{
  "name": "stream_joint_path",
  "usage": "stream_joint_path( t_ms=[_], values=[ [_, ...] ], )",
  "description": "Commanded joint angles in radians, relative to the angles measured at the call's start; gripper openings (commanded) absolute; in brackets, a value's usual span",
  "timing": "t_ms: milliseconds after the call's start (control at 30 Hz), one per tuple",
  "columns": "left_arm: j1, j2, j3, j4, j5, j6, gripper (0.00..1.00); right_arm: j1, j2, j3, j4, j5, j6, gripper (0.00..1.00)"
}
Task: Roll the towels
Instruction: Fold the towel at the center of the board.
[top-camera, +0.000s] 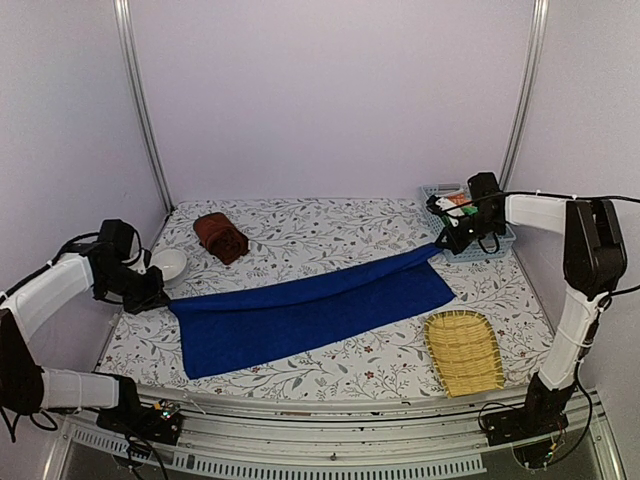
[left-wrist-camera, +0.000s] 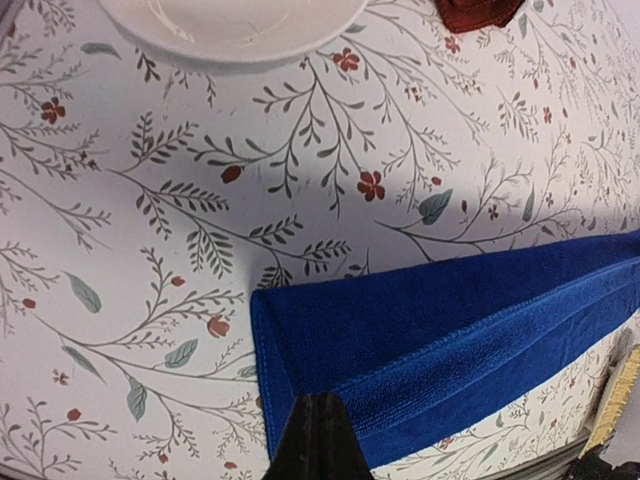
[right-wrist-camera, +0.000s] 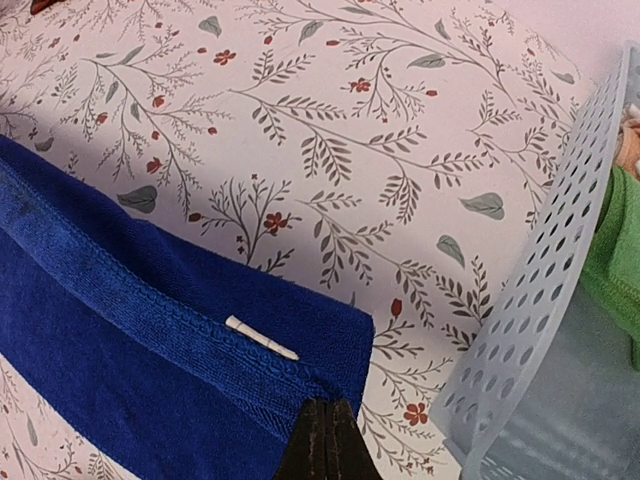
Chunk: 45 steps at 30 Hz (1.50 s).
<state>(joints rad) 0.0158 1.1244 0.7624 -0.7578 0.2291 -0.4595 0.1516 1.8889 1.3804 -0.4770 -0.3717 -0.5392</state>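
A royal blue towel (top-camera: 310, 305) lies stretched across the table as a long strip, its far edge folded over toward the front. At the strip's left end my left gripper (top-camera: 152, 296) is shut on the folded edge; the wrist view shows its tips (left-wrist-camera: 318, 402) pinching the blue towel (left-wrist-camera: 450, 320). My right gripper (top-camera: 447, 240) is shut on the far right corner, where the closed tips (right-wrist-camera: 328, 408) bite the blue towel (right-wrist-camera: 120, 340) next to a small white tag (right-wrist-camera: 260, 338). The reddish-brown towel (top-camera: 220, 237) sits bundled at the back left, and its edge (left-wrist-camera: 480, 12) shows in the left wrist view.
A white bowl (top-camera: 167, 265) stands just behind the left gripper. A pale perforated basket (top-camera: 497, 243) holding a green cloth (right-wrist-camera: 615, 250) stands at the back right, close to the right gripper. A woven yellow tray (top-camera: 463, 350) lies at the front right.
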Motion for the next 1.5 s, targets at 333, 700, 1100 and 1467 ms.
stream_joint_path(
  t_ms=[333, 700, 1100, 1467],
  values=[
    [-0.047, 0.024, -0.005, -0.136, 0.018, 0.01, 0.0, -0.009, -0.092, -0.203, 0.021, 0.016, -0.029, 0.02],
    [-0.082, 0.0, -0.02, -0.222, -0.035, -0.02, 0.0, -0.021, -0.138, -0.255, 0.013, 0.067, -0.029, 0.02],
    [-0.166, 0.013, -0.058, -0.247, -0.037, -0.046, 0.0, -0.027, -0.139, -0.308, -0.003, 0.054, -0.053, 0.02],
    [-0.216, 0.011, -0.049, -0.285, -0.054, -0.069, 0.0, -0.027, -0.138, -0.328, 0.017, 0.108, -0.042, 0.02]
  ],
)
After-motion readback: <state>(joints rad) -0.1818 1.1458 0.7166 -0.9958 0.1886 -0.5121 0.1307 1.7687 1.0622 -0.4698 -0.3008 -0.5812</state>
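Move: The towel's near edge is where the lifted far edge is being taken. Its near left corner lies about 13 cm back and 4 cm right of the left hand; its near right corner is some 9 cm back and 4 cm right of the right hand, both roughly 8 cm lower. The white bowl is 14 cm straight ahead of the left hand. From the right hand, the wicker tray is about 21 cm back and 7 cm right, the blue crate 9 cm ahead and 8 cm right. The towel's far edge, still pinched at both its corners, is carried back over the rest of the cloth towards the near edge. Both hands draw it about 8 cm towards the bases, veering some 3 cm right and sinking, the right about 6 cm, most of it early, the left about 4 cm. The left fingers tip almost 20 degrees towards straight down; both grips stay shut. ##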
